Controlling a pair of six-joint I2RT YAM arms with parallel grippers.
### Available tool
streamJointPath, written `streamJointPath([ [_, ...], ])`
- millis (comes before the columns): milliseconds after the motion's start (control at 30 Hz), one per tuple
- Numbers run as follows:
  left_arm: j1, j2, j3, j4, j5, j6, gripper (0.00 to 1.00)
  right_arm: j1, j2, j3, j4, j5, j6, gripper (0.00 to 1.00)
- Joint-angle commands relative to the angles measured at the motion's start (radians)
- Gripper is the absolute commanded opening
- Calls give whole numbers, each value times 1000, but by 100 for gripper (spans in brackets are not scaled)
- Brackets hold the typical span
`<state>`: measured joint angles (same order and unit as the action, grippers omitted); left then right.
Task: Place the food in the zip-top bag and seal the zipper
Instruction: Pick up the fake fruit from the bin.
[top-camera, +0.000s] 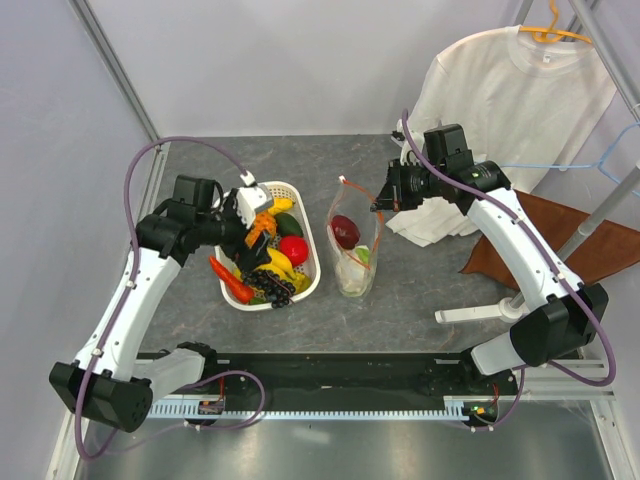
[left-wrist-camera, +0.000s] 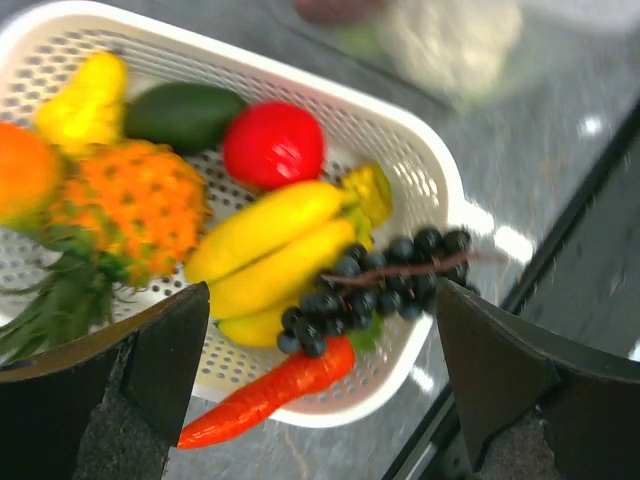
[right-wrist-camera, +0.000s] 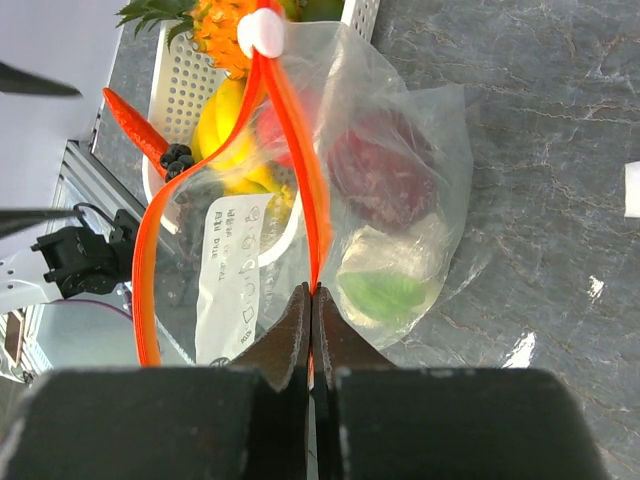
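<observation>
The food lies in a white mesh basket (top-camera: 310, 243): yellow bananas (left-wrist-camera: 270, 235), dark grapes (left-wrist-camera: 390, 265), a red chili (left-wrist-camera: 265, 395), a red round fruit (left-wrist-camera: 272, 143) and an orange pineapple (left-wrist-camera: 130, 205). My left gripper (left-wrist-camera: 322, 295) hangs open just above the basket's near end (top-camera: 255, 240), holding nothing. The clear zip-top bag (top-camera: 355, 255) stands right of the basket, mouth held up. Inside it are a dark red fruit (right-wrist-camera: 380, 175) and a white cauliflower with green leaves (right-wrist-camera: 385, 285). My right gripper (right-wrist-camera: 312, 295) is shut on the red-orange zipper (right-wrist-camera: 300, 150).
A white T-shirt (top-camera: 510, 100) hangs on a hanger at the back right, its hem on the table. A brown cloth (top-camera: 560, 240) lies beneath it. A white bar (top-camera: 480, 313) lies near the right arm's base. A black rail (top-camera: 340, 375) runs along the table's front edge.
</observation>
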<state>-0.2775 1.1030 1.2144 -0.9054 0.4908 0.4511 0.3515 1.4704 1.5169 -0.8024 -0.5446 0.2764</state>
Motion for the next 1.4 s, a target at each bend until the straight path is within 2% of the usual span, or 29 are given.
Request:
streamJointPath([
  [0,9,-12,-25,-172,144,368,99,0,-16,-6,29,-12,-17,0],
  [233,38,162,59,17,-17,255,94,0,-9,-8,28,-3,-25,0],
  [333,55,260,126,19,-98,319,96,0,-9,-9,26,-2,-29,0],
  [433,119,359,215,-45,-75,394,96,0,-7,-9,23,-3,-26,0],
  [600,211,460,315,-43,-57,396,96,0,-4,-12,31,-6,-19,0],
  [767,250,621,439,72,-86,82,94,1,4,-12,37,-8,-13,0],
  [800,250,636,460,89,-89,-13,96,1,4,-12,34,-9,-11,0],
  [900,242,676,464,151,-106,-151,100,1,1,-14,34,-3,-16,0],
  [967,228,689,439,195,-132,-175,100,1,1,-14,32,-3,-16,0],
  [1133,173,684,347,312,-322,-229,100,1,2,-24,37,-3,-13,0],
  [1233,112,716,330,367,-559,-249,100,1,4,-27,39,-5,-13,0],
  [1367,84,744,315,375,-636,-259,97,1,5,-23,37,-5,-11,0],
])
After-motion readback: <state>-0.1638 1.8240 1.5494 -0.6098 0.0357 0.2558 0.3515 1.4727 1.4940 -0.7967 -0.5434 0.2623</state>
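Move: The left hand is open over the near part of the bin. The orange at the bin's far left end lies about 20 cm ahead of it, some 7 cm to its left and 18 cm below. From the orange, the pineapple sits some 8 cm nearer and 3 cm to the right, the yellow squash about 9 cm to the right and 1 cm nearer, the avocado 8 cm nearer and 12 cm to the right. From the right hand, the orange is about 37 cm left, 8 cm ahead and 21 cm lower. Forward over the fruit, after a short 2 cm pull back, the left hand travels some 20 cm and drifts left, sinking about 10 cm, until its open fingers hang close above the orange. On the way the wrist turns roughly 30 degrees counter-clockwise; the fingers stay wide open. The right hand stays put and keeps its pinch on the bag's rim. ##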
